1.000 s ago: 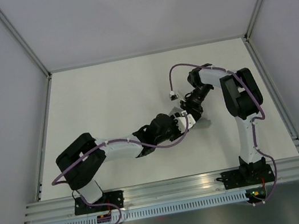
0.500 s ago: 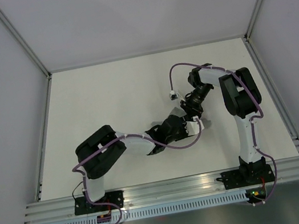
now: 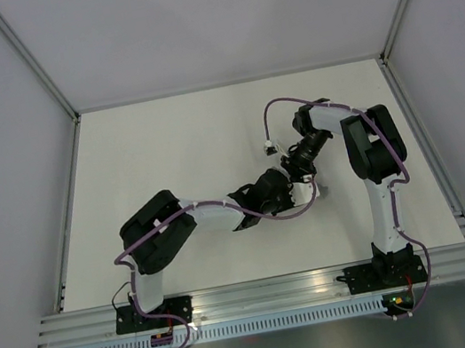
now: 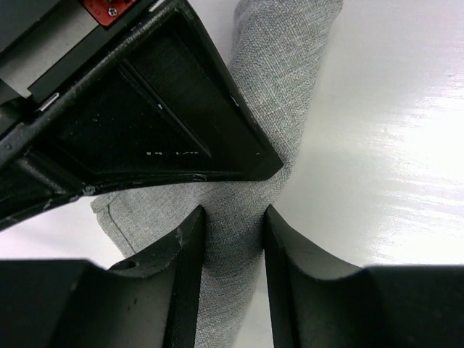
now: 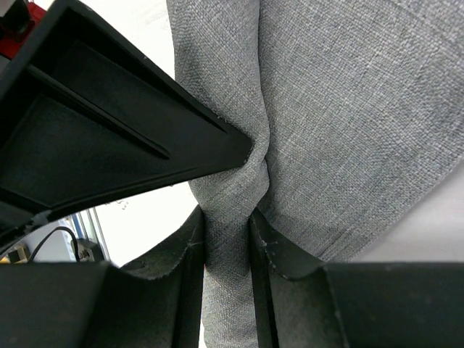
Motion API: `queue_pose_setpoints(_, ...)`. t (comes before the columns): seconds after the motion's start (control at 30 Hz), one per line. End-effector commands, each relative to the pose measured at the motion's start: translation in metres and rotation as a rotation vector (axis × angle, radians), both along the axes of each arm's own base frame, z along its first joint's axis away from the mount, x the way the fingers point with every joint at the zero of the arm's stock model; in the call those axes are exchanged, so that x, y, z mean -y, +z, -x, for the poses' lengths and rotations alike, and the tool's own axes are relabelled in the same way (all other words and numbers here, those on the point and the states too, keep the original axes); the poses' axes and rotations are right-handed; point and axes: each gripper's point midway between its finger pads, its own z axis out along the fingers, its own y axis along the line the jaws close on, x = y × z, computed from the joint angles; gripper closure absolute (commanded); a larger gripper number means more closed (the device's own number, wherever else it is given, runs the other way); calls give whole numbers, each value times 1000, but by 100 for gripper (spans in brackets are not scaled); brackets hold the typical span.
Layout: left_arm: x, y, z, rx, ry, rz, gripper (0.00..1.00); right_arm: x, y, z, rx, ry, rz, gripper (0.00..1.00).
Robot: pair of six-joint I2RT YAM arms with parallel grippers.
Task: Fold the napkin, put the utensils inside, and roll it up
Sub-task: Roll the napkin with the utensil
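Note:
The grey napkin (image 4: 290,80) is bunched into a thick roll that runs between both pairs of fingers. In the left wrist view my left gripper (image 4: 233,226) is shut on the roll, both fingers pressing the cloth. My right gripper (image 5: 228,230) is likewise shut on the roll, and a flatter part of the napkin (image 5: 355,109) spreads to its right. From above, the left gripper (image 3: 285,186) and right gripper (image 3: 297,169) meet tip to tip over the cloth, and only a sliver of napkin (image 3: 314,188) shows. The utensils are hidden.
The white table (image 3: 174,148) is walled on three sides. An aluminium rail (image 3: 271,291) carrying both arm bases runs along the near edge. A purple cable (image 3: 269,113) loops above the right wrist. The other gripper's black body (image 4: 145,123) crowds each wrist view.
The left arm's elbow has swung right toward the centre, lowering its gripper beside the right gripper. The left jaws have narrowed onto the napkin roll. The right arm has stayed put.

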Motion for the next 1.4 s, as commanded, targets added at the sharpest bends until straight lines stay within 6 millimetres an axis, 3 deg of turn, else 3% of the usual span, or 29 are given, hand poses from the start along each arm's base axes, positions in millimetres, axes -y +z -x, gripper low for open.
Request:
queue_pose_setpoints(0.0,-8,-42,33,-235,-72,-89,82,20,-43,-2,46,74,103,73)
queue_pose_setpoints(0.17,-12,-56,44,-376,-92,-120,85,19,-38,-6,65,24,121,52)
queue_pose_setpoints(0.33,-18,-67,57,-490,-113,-146,86,19,-26,-19,110,-51,130,43)
queue_pose_setpoints(0.8,-28,-64,65,-708,-123,-109,87,21,22,-42,178,-231,55,33)
queue_pose_setpoints(1.17,-30,-54,49,-871,-81,-48,84,60,71,-74,359,-443,-20,33)
queue_pose_setpoints(1.2,-31,-52,48,-907,-77,-31,84,65,69,-73,379,-459,-26,33)
queue_pose_setpoints(1.23,-30,-50,47,-924,-77,-22,83,65,80,-72,428,-459,-39,33)
queue_pose_setpoints(1.3,-28,-45,42,-948,-75,-2,81,81,76,-70,482,-492,-29,33)
queue_pose_setpoints(1.33,-31,-48,43,-974,-65,-13,81,82,87,-69,546,-492,-37,32)
queue_pose_setpoints(1.37,-27,-44,41,-986,-72,-1,79,83,79,-58,543,-491,-29,32)
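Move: The napkin roll runs roughly left-right and is already pinched by both grippers near its middle, which sits about 1 cm right of the left gripper and 4 cm left of the right one, level in height with both. The still-flat napkin flap lies ahead of the roll, its middle some 5 cm ahead of the left gripper, and about 4 cm ahead and 5 cm left of the right one, 2 cm lower. Keep the left gripper pinched on the napkin roll and hardly shift it, turning the wrist about 40 degrees so the fingers swing from forward-slanting to more steeply down and the roll's top goes forward towards the flap. Meanwhile open the right gripper to let go, then draw it clear to the right, forward and up, about 12 cm in all, fingers staying open. ##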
